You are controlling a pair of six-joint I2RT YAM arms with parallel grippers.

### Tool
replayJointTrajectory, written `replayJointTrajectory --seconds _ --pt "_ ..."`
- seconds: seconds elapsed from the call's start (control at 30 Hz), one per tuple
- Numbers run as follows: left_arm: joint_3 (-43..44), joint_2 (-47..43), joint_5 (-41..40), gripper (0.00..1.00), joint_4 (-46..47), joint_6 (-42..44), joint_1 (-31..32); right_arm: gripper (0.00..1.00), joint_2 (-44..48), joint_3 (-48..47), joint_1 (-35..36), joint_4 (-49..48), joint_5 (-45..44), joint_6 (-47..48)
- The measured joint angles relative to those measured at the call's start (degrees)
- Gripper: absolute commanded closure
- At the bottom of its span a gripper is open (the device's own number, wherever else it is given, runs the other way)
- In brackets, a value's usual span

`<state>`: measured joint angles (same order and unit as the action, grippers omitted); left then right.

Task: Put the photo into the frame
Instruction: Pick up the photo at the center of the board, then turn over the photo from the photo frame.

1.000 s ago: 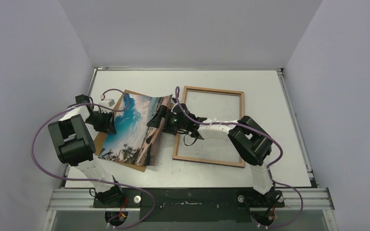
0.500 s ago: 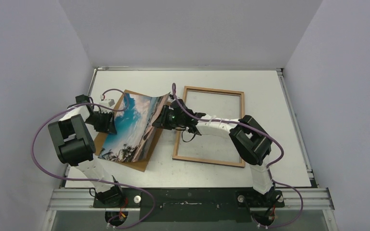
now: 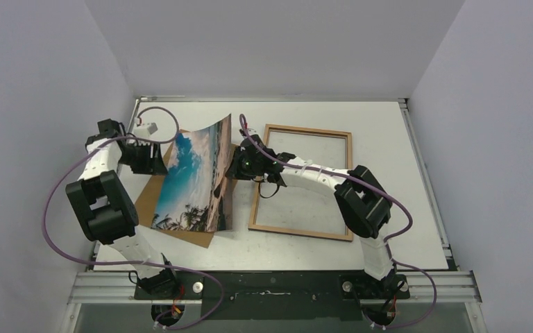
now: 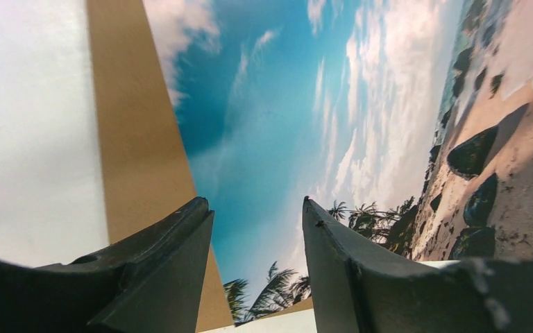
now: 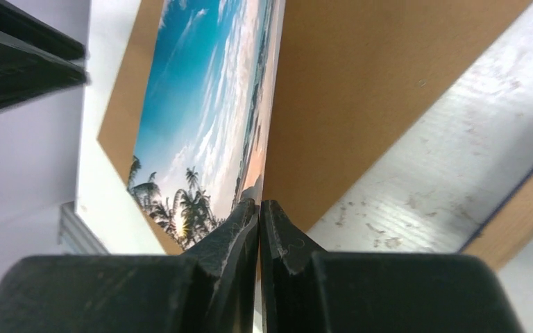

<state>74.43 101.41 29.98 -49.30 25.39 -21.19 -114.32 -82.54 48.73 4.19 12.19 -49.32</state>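
The photo (image 3: 193, 177), a beach print, stands steeply tilted, its right edge raised and its left edge resting low on the brown board. My right gripper (image 3: 234, 166) is shut on that raised right edge; in the right wrist view the jaws (image 5: 259, 205) pinch the thin sheet (image 5: 201, 118). My left gripper (image 3: 151, 158) hangs just left of the photo, apart from it. Its fingers (image 4: 257, 208) stand apart with nothing between them, and the print (image 4: 305, 104) lies beyond. The frame (image 3: 309, 130), wood-brown side up, lies flat to the right.
A flat brown backing board (image 3: 146, 201) lies under the photo, also seen as the backing board (image 4: 132, 118) and the backing board (image 5: 361, 76). A frame corner (image 5: 520, 222) shows at the right. Table rails run along the back and right edges.
My right gripper has shut on the photo's already raised right edge. My left gripper has widened and drawn back up and left from the photo.
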Motion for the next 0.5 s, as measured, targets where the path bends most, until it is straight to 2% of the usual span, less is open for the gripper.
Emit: replayJointTrajectory --seconds 0.23,0.37,0.5 --pt "12.52 -0.92 4.28 0.47 -3.96 -4.33 0.00 0.95 3.61 -7.02 -1.97 12.35 -4.48 9.90" --pt "13.64 -2.62 5.07 0.48 -3.98 -6.51 0.02 0.95 11.19 -9.64 -4.33 21.07 -6.88 14.91" --pt "13.57 -3.04 5.38 0.50 -3.85 -8.02 0.13 0.95 18.53 -16.94 -5.92 30.49 -12.94 19.45"
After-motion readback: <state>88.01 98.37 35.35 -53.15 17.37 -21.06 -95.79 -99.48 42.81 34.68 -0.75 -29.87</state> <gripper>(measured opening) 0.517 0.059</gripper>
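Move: The photo is already pinched by its right edge in the right fingers, its middle about 13 cm to that hand's left, 1 cm back and 5 cm below. The frame's middle lies some 22 cm to the right of the right hand, 2 cm back and 10 cm down; the brown board's middle is about 15 cm left, 4 cm back, equally low. From the left hand, the frame's middle lies roughly 44 cm right, 4 cm back and 6 cm down. The photo is swept up off the brown board by the right hand, which keeps its closed pinch on the right edge and climbs about 18 cm, speeding up, while swinging some 11 cm right towards the frame and turning about 25 degrees. The empty left hand, fingers still half open, backs up out of the way, about 9 cm up and 4 cm forward. ##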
